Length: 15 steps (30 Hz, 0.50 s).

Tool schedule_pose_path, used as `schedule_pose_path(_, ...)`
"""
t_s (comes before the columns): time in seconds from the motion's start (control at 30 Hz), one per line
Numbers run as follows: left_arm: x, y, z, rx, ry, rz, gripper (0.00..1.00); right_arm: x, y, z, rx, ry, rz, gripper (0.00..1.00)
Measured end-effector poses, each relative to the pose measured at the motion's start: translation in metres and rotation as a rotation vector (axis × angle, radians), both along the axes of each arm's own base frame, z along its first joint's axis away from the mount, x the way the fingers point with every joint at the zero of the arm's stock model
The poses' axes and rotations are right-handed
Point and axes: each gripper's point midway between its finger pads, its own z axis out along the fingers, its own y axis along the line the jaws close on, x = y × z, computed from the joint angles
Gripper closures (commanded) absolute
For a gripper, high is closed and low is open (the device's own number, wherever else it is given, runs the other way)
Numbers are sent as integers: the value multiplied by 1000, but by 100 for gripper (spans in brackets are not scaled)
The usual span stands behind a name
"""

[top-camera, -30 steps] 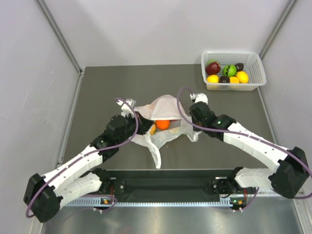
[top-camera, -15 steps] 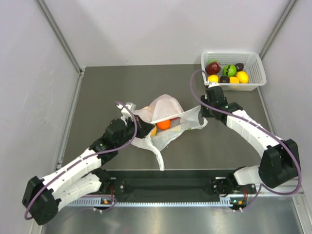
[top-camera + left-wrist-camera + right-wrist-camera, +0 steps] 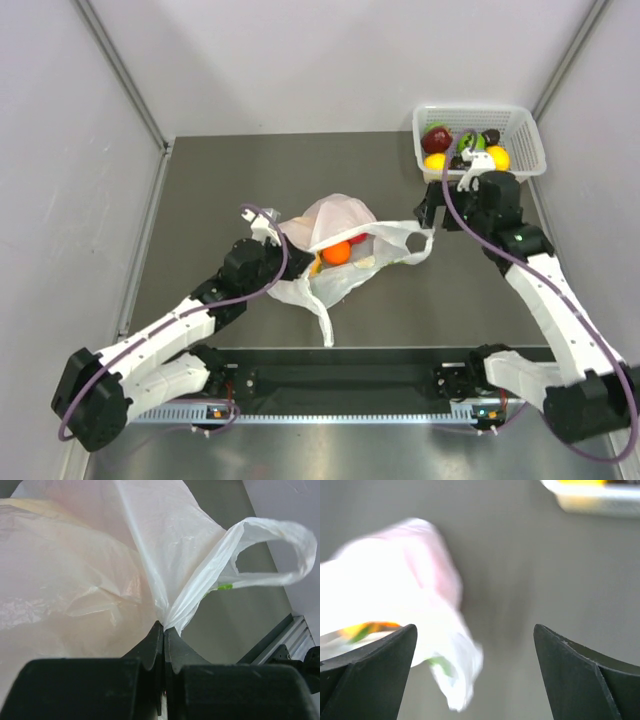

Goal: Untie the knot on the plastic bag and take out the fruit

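The plastic bag (image 3: 335,222) lies open-mouthed at the middle of the table, with an orange fruit (image 3: 335,253) and a bit of red fruit (image 3: 358,240) showing inside. My left gripper (image 3: 280,240) is at its left side, shut on a gathered fold of the plastic bag (image 3: 75,570) at the fingertips (image 3: 164,628). One bag handle loop (image 3: 280,535) hangs free. My right gripper (image 3: 436,192) stands wide open right of the bag, between it and the basket, with nothing in it. In the right wrist view the blurred bag (image 3: 395,580) lies ahead and left of the open right gripper (image 3: 475,627).
A white basket (image 3: 530,150) stands at the back right with a dark red apple (image 3: 436,138), a green fruit (image 3: 470,143) and yellow fruits in it. The basket's edge (image 3: 600,500) shows in the right wrist view. Grey walls close in the table on both sides.
My right gripper has opened and let go of the bag's right handle, then drawn back to the right toward the basket. The handle still sticks out above the table. The left gripper keeps its hold.
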Motion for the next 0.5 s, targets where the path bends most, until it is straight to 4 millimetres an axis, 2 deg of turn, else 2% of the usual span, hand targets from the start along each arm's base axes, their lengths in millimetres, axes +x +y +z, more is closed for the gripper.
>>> schedule_pose_path(0.1, 1, -2, 3, -9, -5, -3, 100, -25, 16, 39, 74, -107, 118, 0)
schedule_pose_path(0.23, 3, -4, 12, -28, -26, -6, 100, -55, 40, 57, 144, -141, 278, 0)
schedule_pose_path(0.3, 4, -5, 15, -33, -33, -4, 100, -66, 55, 52, 159, -132, 340, 0)
schedule_pose_path(0.43, 8, -6, 16, -33, -33, 6, 100, -104, 103, 24, 145, -72, 508, 0)
schedule_pose_path(0.5, 9, -7, 15, -31, -29, 7, 100, -117, 124, 16, 128, -52, 566, 3)
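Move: The orange in the open bag lies about 22 cm left of the right hand, 4 cm nearer the base and some 17 cm below; the peach is 5 cm beyond it to the left and 3 cm nearer, the red fruit 6 cm to its right and 3 cm farther out. The bag's freed right handle hangs some 10 cm under the right hand, 2 cm to its left. From the left hand, the orange lies 7 cm ahead, 8 cm right and 12 cm below. The bag, still pinched at its left rim by the shut left fingers and lifted barely 2 cm there, is approached by the empty right hand. It swings some 17 cm diagonally back and left, away from the freed handle and towards the orange, first rising about 5 cm, then sinking most of that again. The wrist turns some 30 degrees counter-clockwise, swinging the fingers towards the opening; they stay wide open. ##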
